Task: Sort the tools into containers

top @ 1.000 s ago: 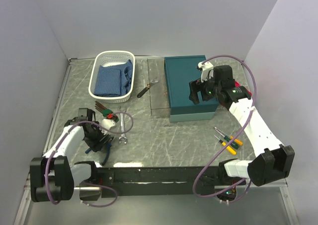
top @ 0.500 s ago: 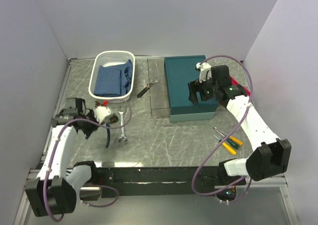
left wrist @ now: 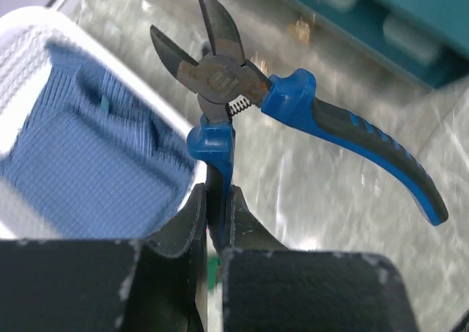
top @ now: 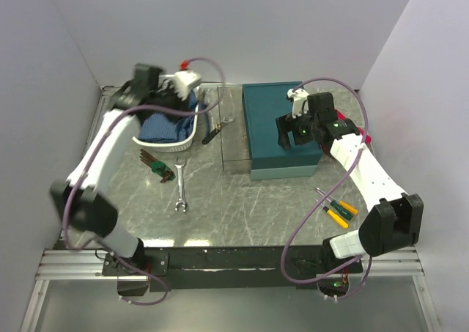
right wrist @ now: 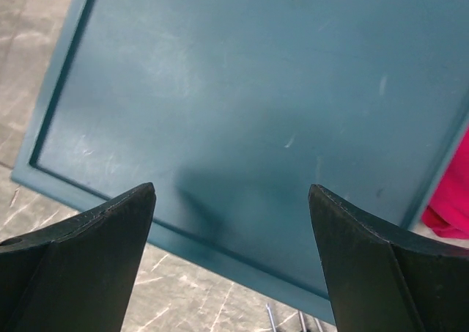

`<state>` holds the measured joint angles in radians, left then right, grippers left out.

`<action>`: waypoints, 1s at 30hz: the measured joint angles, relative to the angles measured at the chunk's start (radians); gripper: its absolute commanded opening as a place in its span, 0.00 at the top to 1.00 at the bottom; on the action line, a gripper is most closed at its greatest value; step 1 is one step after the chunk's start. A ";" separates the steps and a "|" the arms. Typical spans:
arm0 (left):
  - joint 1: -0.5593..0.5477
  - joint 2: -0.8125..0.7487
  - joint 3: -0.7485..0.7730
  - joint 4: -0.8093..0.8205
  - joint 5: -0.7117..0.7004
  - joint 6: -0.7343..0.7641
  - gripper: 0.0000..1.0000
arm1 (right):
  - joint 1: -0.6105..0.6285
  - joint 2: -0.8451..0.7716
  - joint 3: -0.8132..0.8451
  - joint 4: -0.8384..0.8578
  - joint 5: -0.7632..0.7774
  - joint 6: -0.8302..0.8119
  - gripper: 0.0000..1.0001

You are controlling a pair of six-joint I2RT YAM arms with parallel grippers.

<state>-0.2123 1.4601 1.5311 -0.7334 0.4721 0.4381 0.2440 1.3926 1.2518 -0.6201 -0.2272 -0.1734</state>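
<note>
My left gripper [left wrist: 218,193] is shut on one handle of the blue-handled pliers [left wrist: 293,101], which hang in the air with jaws spread. In the top view this gripper [top: 187,97] is raised over the right rim of the white basket. The teal box [top: 271,112] stands at the back right with its lid down. My right gripper [top: 293,133] hovers open over that lid [right wrist: 242,90], holding nothing. On the table lie a silver spanner [top: 180,187], a dark-handled wrench [top: 157,163], a brown and green tool [top: 215,132] and the yellow- and green-handled screwdrivers [top: 337,206].
The white basket [top: 144,97] at the back left holds a folded blue cloth [top: 163,121]. A red cloth [top: 364,137] peeks out right of the teal box. Side walls close in the table on both sides.
My left gripper shut on the pliers at the front left of the table, then lifted them and swung far back to the basket. The right gripper barely shifted over the box.
</note>
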 measured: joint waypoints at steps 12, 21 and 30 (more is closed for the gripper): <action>-0.316 0.620 0.786 -0.320 -0.472 -0.223 0.99 | 0.000 0.005 0.005 0.030 0.113 0.005 0.08; -0.387 0.711 0.774 -0.480 -0.672 -0.306 0.99 | 0.000 0.005 0.005 0.034 0.122 0.020 0.08; -0.444 0.716 0.781 -0.495 -0.732 -0.284 0.99 | 0.000 0.004 -0.021 0.035 0.109 0.031 0.09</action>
<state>-0.6559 2.1761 2.3119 -1.2285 -0.2596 0.1543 0.2440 1.3964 1.2308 -0.5846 -0.1177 -0.1429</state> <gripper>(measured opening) 0.078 0.918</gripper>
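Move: Ahead and to the right of the left hand, which already holds the blue-handled pliers, lies the opened drawer, its middle some 11 cm farther out, 16 cm right and 25 cm below. The adjustable wrench at its left edge is about 11 cm ahead and 10 cm right. The basket's middle is roughly 14 cm ahead and 7 cm left, the teal toolbox about 9 cm ahead and 31 cm right. From the right hand the drawer lies about 11 cm ahead, 17 cm left and 17 cm below. Carrying the pliers by one handle, the left hand sweeps right and forward, away from over the basket towards the open drawer, then sinks and eases back a little, ending roughly 10 cm right, 9 cm lower and slightly farther out. The wrist swings some 35 degrees so the fingers point more steeply down; they stay shut. The empty right hand, still open over the toolbox, drifts about 2 cm forward and right. ##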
